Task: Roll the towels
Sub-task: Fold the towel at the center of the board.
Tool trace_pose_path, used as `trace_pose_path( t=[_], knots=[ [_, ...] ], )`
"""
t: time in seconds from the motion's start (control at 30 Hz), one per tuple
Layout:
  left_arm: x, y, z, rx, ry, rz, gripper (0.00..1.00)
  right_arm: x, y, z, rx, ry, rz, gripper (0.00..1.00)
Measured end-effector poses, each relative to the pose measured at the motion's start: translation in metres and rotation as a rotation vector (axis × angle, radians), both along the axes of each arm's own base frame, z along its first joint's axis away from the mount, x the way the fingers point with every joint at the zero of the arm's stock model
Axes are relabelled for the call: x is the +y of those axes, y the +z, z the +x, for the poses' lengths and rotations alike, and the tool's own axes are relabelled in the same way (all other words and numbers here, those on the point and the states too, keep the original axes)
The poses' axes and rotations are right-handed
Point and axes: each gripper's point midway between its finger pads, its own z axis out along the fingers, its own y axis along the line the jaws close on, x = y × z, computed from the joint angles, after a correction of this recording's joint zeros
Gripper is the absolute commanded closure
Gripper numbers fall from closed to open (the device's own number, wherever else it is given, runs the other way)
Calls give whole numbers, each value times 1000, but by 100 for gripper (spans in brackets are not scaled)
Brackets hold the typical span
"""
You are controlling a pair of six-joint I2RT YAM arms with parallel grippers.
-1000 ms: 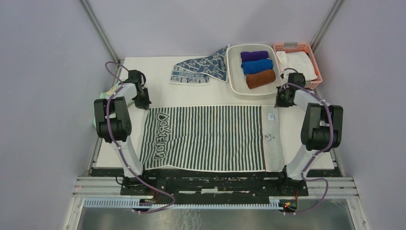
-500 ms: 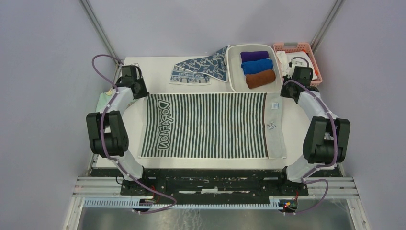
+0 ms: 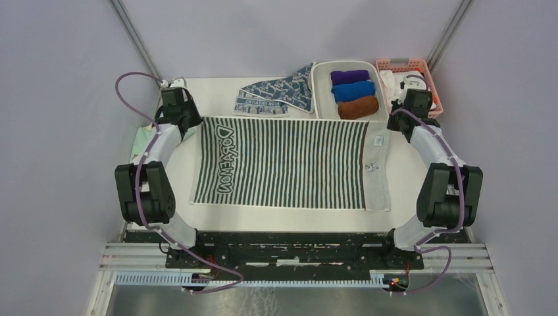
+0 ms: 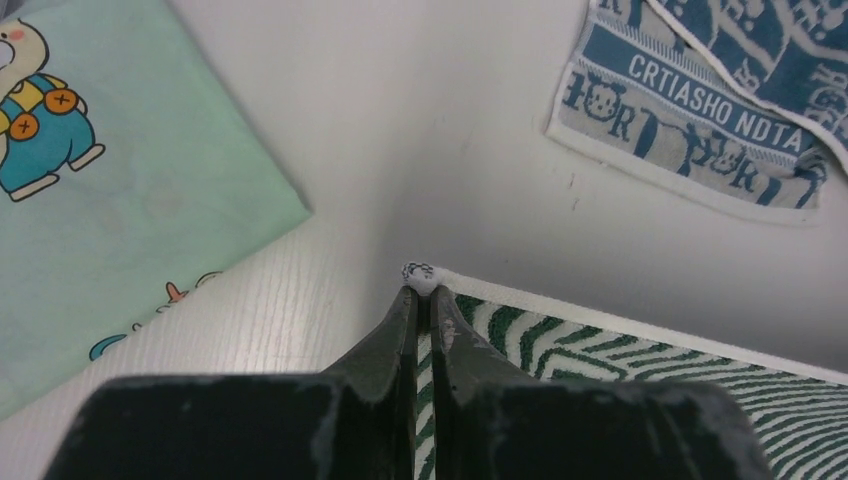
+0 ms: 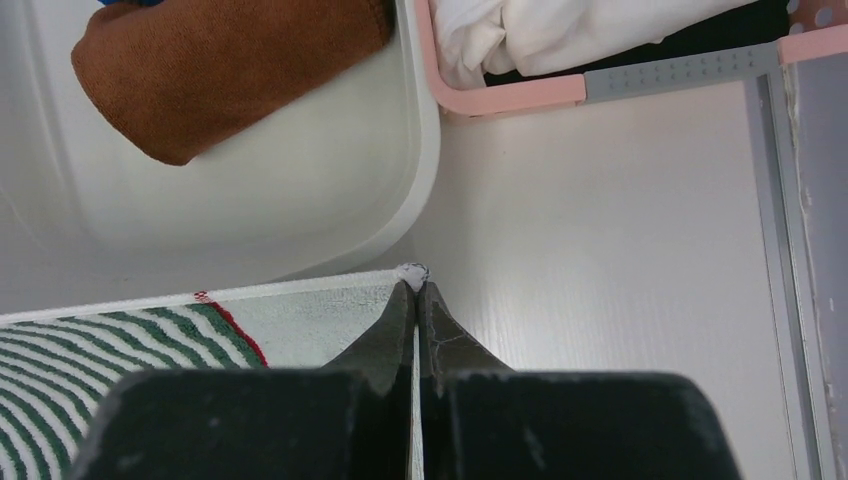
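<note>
The dark green-and-white striped towel [image 3: 283,164] is spread out with its far edge held up off the table, its big white lettering at the left end. My left gripper [image 3: 196,120] is shut on its far left corner [image 4: 422,275]; the cloth runs between the closed fingers [image 4: 400,330]. My right gripper [image 3: 393,120] is shut on the far right corner [image 5: 411,272], at the plain white end band. The blue-grey patterned towel [image 3: 276,92] with a white lettered band [image 4: 700,90] lies loose at the back, just beyond the striped one.
A white tub [image 3: 322,112] at the back right holds a purple roll [image 3: 349,77], a blue roll [image 3: 353,91] and a brown roll [image 5: 220,70]. A pink basket [image 3: 431,85] with white cloth stands beside it. A mint-green cartoon cloth [image 4: 120,200] lies at the left edge.
Both arms have reached toward the back of the table, dragging the striped towel away from the near edge by its far corners. Its far edge is now higher off the table and closer to the tub.
</note>
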Motion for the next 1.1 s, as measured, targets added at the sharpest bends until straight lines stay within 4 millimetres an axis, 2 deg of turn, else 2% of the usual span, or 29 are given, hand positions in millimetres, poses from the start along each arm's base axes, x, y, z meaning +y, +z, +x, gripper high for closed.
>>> trace_pose_path(
  t=[0.5, 0.67, 0.87, 1.1],
  knots=[
    [-6, 27, 23, -132, -30, -25, 97, -5, 27, 16, -79, -13, 1, 99],
    [-5, 34, 20, -155, -29, -24, 97, -5, 32, 15, -94, -16, 3, 99],
    [-3, 43, -2, -185, -3, -39, 97, 0, 45, -3, -142, -52, 43, 99],
    [-4, 32, -26, -166, 26, -72, 97, -1, 35, -44, -154, -173, 110, 99]
  ],
)
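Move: Each hand holds one far corner of the striped towel, lifted about 14 cm off the board. The near edge to fold onto lies some 29 cm behind both hands, practically straight back and 14 cm down. Off the left hand, the green cloth sits about 9 cm back and 15 cm left, the blue towel 9 cm ahead and 26 cm right. Off the right hand, the white tray is roughly 8 cm ahead and 12 cm left, the pink basket 12 cm ahead and 9 cm right. Up and slightly forward first, both hands together lift the pinched far edge of the striped towel about 4 cm, then swing back towards its near edge by 5 to 6 cm from the farthest point, starting to sink at the end. Both wrists tip fingers-up some 10 degrees, the right also turning clockwise about as much; both grips keep hold. ##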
